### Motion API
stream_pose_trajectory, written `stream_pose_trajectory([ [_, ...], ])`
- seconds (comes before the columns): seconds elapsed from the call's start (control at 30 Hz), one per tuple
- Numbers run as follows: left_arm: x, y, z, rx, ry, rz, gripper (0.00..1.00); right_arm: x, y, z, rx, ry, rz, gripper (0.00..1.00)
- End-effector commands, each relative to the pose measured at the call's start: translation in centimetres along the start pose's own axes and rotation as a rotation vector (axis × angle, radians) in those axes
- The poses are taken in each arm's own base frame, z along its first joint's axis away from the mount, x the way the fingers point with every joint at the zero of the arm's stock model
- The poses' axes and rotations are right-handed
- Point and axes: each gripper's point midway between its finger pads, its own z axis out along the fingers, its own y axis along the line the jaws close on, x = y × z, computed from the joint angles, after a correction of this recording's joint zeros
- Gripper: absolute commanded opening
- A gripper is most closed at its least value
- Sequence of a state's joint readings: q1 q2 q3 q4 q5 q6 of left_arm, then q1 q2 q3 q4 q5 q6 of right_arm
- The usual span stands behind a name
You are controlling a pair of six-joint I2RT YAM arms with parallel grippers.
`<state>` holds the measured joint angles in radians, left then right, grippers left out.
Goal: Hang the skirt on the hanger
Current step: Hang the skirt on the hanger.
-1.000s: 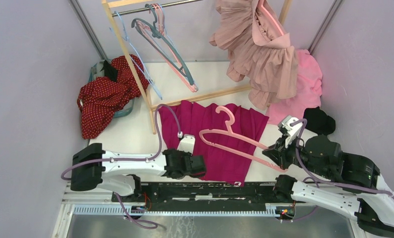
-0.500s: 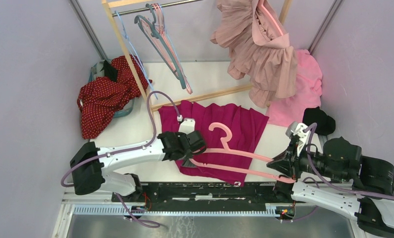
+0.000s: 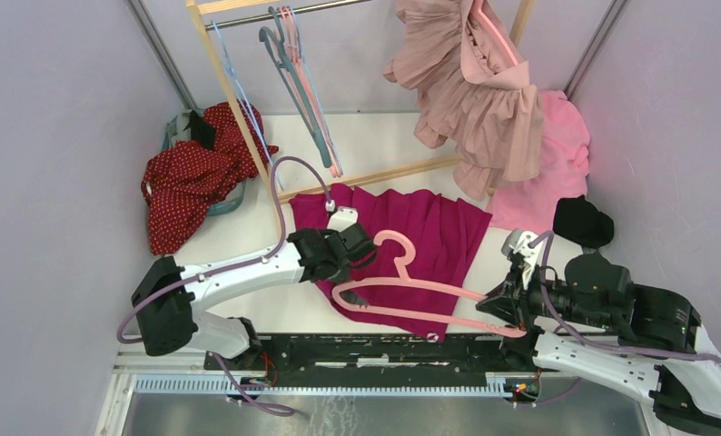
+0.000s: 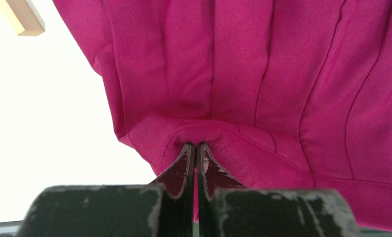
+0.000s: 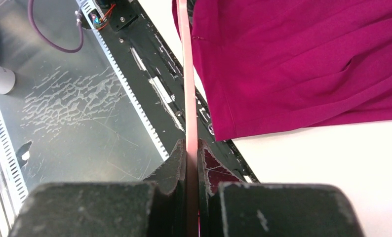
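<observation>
The magenta pleated skirt (image 3: 429, 232) lies spread on the white table, its waistband toward the near edge. My left gripper (image 3: 364, 254) is shut on a fold of the waistband (image 4: 196, 145), and the cloth bunches round the fingertips. The pink hanger (image 3: 402, 284) is held well above the skirt's near part, hook pointing away from me. My right gripper (image 3: 505, 313) is shut on the hanger's right end; the right wrist view shows the thin pink bar (image 5: 186, 74) running edge-on from between the pads (image 5: 191, 143), beside the skirt (image 5: 293, 59).
A wooden rack (image 3: 375, 177) stands behind the skirt with several empty hangers (image 3: 293, 73) and a beige ruffled dress (image 3: 475, 91). A pink garment (image 3: 561, 163) and a black item (image 3: 582, 221) lie at the right; a red dotted garment (image 3: 193, 177) fills a basket at the left.
My left gripper has carried the skirt's waistband away from the near edge. The right gripper has swung the hanger left and nearer, so its left tip now sits by the left gripper. The rack's hangers swung back.
</observation>
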<state>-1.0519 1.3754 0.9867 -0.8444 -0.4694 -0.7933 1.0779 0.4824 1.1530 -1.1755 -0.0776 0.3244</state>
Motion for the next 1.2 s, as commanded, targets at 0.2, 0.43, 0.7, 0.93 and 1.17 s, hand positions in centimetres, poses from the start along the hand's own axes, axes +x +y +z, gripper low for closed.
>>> stream_pose_trajectory([
  [0.2,-4.8,-2.4,-4.3,0.154,-0.141,-0.038,0.03,-0.9,-1.8,2.1,0.093,-0.032,-0.008,0.02],
  [0.43,-5.7,-3.1,-5.9,0.212,-0.147,-0.036,0.03,-2.6,-3.7,1.9,0.219,-0.099,0.011,0.02],
  [0.7,-6.8,-3.3,-7.6,0.257,-0.183,-0.053,0.03,-4.6,-5.1,4.5,0.294,-0.182,0.007,0.02],
  [0.93,-9.2,-4.5,-10.2,0.334,-0.235,-0.060,0.03,-3.9,-5.4,7.5,0.280,-0.207,0.016,0.02],
  [1.17,-9.4,-5.1,-10.6,0.368,-0.233,-0.051,0.03,-4.9,-6.4,8.0,0.314,-0.321,-0.008,0.02],
])
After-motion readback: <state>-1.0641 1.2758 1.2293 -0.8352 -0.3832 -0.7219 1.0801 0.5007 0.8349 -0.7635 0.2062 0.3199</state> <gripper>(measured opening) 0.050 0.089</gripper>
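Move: The left gripper already pinches the near, left part of the skirt's waistband. From it, the free end of the hanger is about 4 cm back, 2 cm left and some 6 cm higher; the skirt's body lies roughly 6 cm ahead and 9 cm right, 8 cm below, and the rack's foot about 6 cm ahead, 14 cm left. From the right gripper, holding the hanger, the pinched waistband is some 14 cm ahead, 21 cm left and 18 cm lower. Keep the left fingers shut on the waistband and raise it about 11 cm, drifting some 5 cm right and tipping the fingertips to the right, so the waist gapes. Meanwhile, carry the gripped hanger forward about 8 cm with the right hand, also easing left and down 4 cm each and turning it some 15 degrees clockwise, to feed its free end into the waist under the left gripper. ##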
